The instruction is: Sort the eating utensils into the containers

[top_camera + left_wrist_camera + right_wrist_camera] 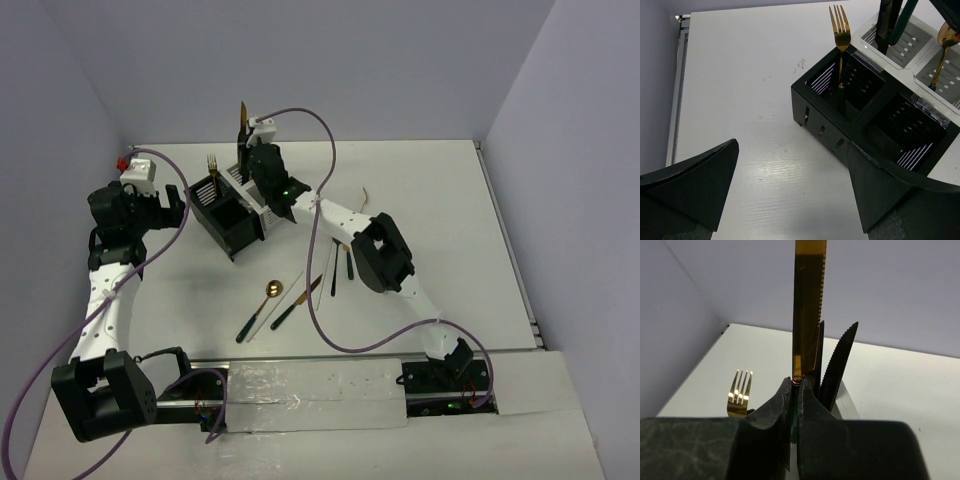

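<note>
My right gripper (246,152) is shut on the dark handle of a gold knife (809,305) and holds it upright, blade up, over the white container (262,210). Two black knives (840,360) stand just behind it. A gold fork (840,25) stands in the black container (840,130), which is joined to the white container (900,45). A gold spoon (946,35) stands in the white one. My left gripper (791,145) hangs open over bare table to the left of the black container (228,215), with nothing between its fingers.
On the table in front of the containers lie a gold spoon (270,290), a knife (297,303), a dark-handled utensil (349,262) and pale chopsticks (325,265). Walls close the back and both sides. The right arm's purple cable (315,290) loops over these utensils.
</note>
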Motion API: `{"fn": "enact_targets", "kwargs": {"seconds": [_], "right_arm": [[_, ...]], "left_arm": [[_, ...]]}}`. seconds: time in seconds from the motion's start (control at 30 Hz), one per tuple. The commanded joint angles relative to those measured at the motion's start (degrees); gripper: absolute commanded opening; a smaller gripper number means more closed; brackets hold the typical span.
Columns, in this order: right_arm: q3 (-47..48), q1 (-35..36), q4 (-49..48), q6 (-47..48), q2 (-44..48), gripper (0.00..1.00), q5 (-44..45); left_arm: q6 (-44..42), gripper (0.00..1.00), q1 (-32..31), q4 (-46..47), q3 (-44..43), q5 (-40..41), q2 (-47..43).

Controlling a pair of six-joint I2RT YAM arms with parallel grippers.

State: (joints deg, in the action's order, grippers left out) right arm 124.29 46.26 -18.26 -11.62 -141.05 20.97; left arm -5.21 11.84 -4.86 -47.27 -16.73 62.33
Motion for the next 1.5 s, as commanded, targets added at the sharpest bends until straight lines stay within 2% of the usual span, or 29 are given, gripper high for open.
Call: {"fn": "enact_targets", "kwargs": {"seconds": [0.0,0.1,0.23,0.37,0.47,0.6,0.77,0.9,0.97,1.13,1.23,1.33,1.47], "right_arm": [[3.67,0.41,2.96,-1.04,-1.68,0.03,1.09],[3.07,0.41,3.94,-2.35,-1.16,0.10,2.48],[-1.51,0.41,0.60,-2.45,0.95,0.27,0.84],[-1.50,0.67,1.92,-1.22,2.53,0.36,0.12],[-6.33,1.02,-1.23,1.24,7.36,0.39,0.30],[-13.54,1.11,-2.66,3.26,17.73,0.48,-3.21],[-19.07,0.94,8.22,4.32,32.46,0.59,-5.86],[-26.63,-3.35,18.42,1.44,41.81,0.61,-3.92],[-28.83,-6.34,27.20,-0.85,44.88,0.61,-3.75],[-32.44,-17.23,39.78,-8.42,45.17,0.60,-5.94],[-30.96,-19.62,45.05,-9.47,40.70,0.61,-9.18],[-24.65,-22.26,50.94,-10.35,31.93,0.65,-12.00],[-20.94,-23.58,54.29,-11.14,25.22,0.65,-12.09]], "left_arm": [[-0.24,0.99,0.73,2.31,-0.37,-0.50,-0.54],[-0.15,0.99,0.73,2.40,-0.46,-0.32,-0.71],[0.20,0.99,0.82,2.23,-0.63,-0.67,-0.98],[0.38,0.99,0.91,1.96,-0.72,-0.76,-1.33],[0.12,0.99,0.91,1.09,-0.90,-1.11,-1.42],[-0.67,0.99,0.91,0.56,-0.90,-0.85,-1.94],[-1.90,0.99,1.00,-1.20,-1.25,-0.32,-3.08],[-3.75,0.99,1.00,-2.43,-0.72,-0.14,-4.40],[-4.80,0.99,1.00,-2.52,0.32,-0.14,-4.75],[-5.42,0.99,1.08,-0.68,2.61,-0.14,-3.97],[-5.25,0.99,1.17,0.55,3.41,0.12,-2.74],[-5.16,0.99,1.08,1.52,3.93,0.65,-1.77],[-5.60,0.99,1.08,3.18,5.33,1.00,-1.33]]}}
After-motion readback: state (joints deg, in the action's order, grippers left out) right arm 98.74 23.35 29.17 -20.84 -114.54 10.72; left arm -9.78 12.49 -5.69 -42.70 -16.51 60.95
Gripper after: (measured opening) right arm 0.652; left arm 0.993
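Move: The right gripper holds the upright gold knife by its handle; the white container's far-left compartment, where two dark knives stand, is right below, its middle about 17 cm down. The fork in the black container stands 9 cm left and 4 cm back, the gold spoon 7 cm right and 6 cm back. The curved utensil lies on the table 32 cm right, 5 cm back. From the left gripper the compartment is 16 cm ahead and 16 cm right. Lower the right gripper about 4 cm over the white compartment while opening to let go of the knife. Draw back, rise clear and swing in a high arc some 29 cm right, reaching forward again and dropping towards the curved utensil, fingers open and tipping down about 40 degrees. Let the empty left gripper rise slightly, then sink. ##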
